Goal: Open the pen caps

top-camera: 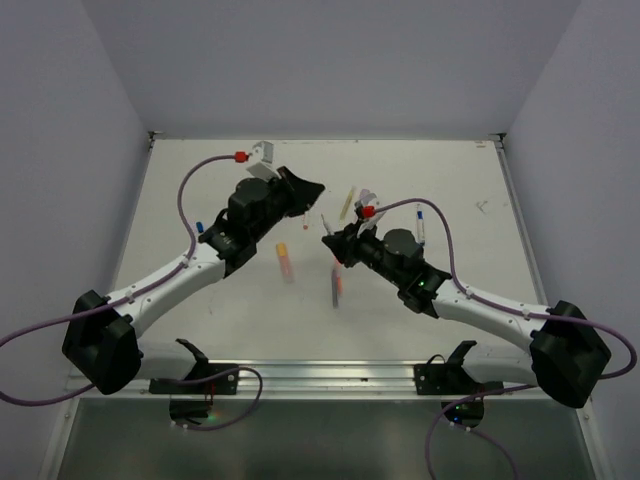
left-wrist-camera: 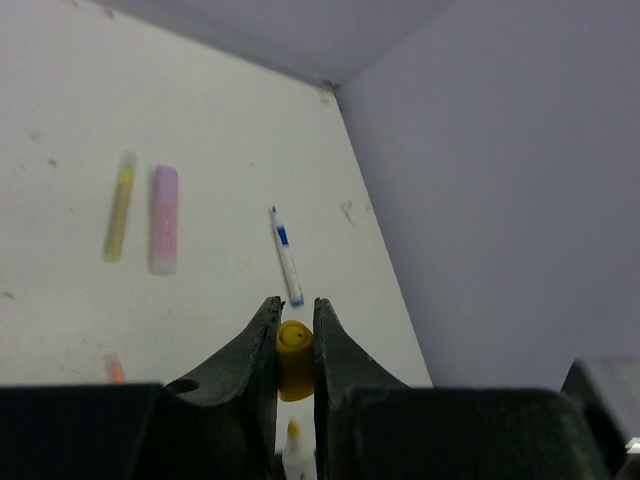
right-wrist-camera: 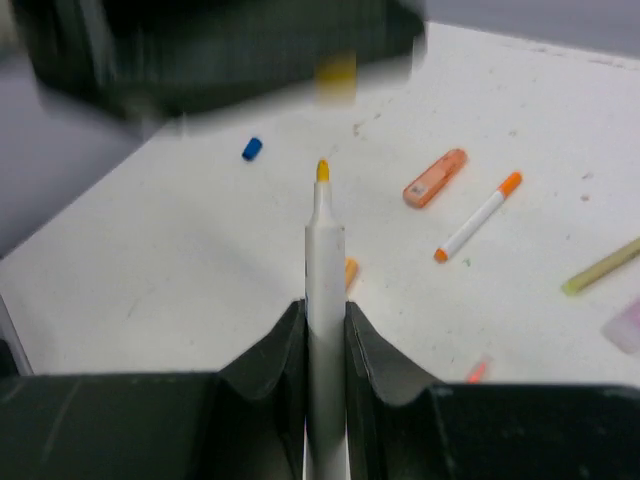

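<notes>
My left gripper [left-wrist-camera: 294, 305] is shut on a stubby yellow pen cap [left-wrist-camera: 294, 358], held above the table. Just behind the cap the yellow nib of a white pen [left-wrist-camera: 293, 440] shows, apart from the cap. That white pen [right-wrist-camera: 324, 260] stands in my right gripper [right-wrist-camera: 325, 310], which is shut on its body, bare yellow tip pointing up toward the blurred yellow cap [right-wrist-camera: 336, 78]. In the top view the left gripper [top-camera: 312, 192] and right gripper [top-camera: 330, 240] face each other over the table's middle.
On the table lie a blue cap [right-wrist-camera: 251, 149], an orange highlighter [right-wrist-camera: 434, 178], a white pen with orange ends [right-wrist-camera: 478, 216], a yellow-green pen [left-wrist-camera: 120, 205], a pink highlighter [left-wrist-camera: 164, 218] and a white-and-blue pen [left-wrist-camera: 286, 255]. Walls enclose the table at the back and sides.
</notes>
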`<state>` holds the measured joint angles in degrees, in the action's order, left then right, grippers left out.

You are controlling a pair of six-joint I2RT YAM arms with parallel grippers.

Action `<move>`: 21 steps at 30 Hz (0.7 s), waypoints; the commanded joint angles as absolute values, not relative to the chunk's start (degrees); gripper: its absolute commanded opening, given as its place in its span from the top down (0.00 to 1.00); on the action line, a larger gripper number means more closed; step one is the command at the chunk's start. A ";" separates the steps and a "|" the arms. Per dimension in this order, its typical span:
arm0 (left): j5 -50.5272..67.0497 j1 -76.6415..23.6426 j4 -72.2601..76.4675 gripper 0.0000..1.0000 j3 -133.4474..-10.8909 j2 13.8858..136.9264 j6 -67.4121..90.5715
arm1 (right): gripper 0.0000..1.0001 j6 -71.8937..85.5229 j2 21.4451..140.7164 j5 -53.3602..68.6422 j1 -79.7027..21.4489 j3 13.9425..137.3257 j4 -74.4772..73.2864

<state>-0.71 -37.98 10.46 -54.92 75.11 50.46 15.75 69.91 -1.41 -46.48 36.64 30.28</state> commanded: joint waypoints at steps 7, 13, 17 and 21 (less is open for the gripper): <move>-22.50 -24.62 27.69 1.00 -61.96 72.95 55.11 | 1.00 15.38 68.56 2.20 -49.13 29.18 14.77; -19.08 -19.79 15.60 1.00 -64.42 72.77 49.32 | 1.00 15.73 65.66 0.09 -49.22 30.14 12.31; -13.20 -13.73 2.92 1.00 -66.35 73.04 43.17 | 1.00 16.08 64.25 -1.14 -49.13 31.11 11.16; -5.21 -5.47 -10.61 0.98 -67.50 74.79 36.14 | 1.00 16.70 63.46 -0.88 -49.13 31.38 10.90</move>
<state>-11.70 -10.41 2.87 -64.95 73.65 43.88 15.86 64.88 0.40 -49.12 29.04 10.94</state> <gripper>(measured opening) 0.168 0.191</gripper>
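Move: The blue cap lies about 34 cm left and 6 cm ahead of the left hand, 26 cm below it; the orange highlighter is 10 cm left of that hand and 4 cm back. From the right hand, the open blue marker is some 26 cm right, 12 cm ahead and 22 cm below, the purple pen 5 cm back and 3 cm right, the purple highlighter 20 cm ahead and 11 cm right. Swing the left gripper, still pinching the yellow cap, left and forward towards the blue cap's side, about 22 cm left, turning some 40 degrees counter-clockwise; arc it up, then start sinking. Meanwhile drop the right gripper steeply with the uncapped marker and slightly back, its fingers tipping down, then ease up a little above the purple pen. ##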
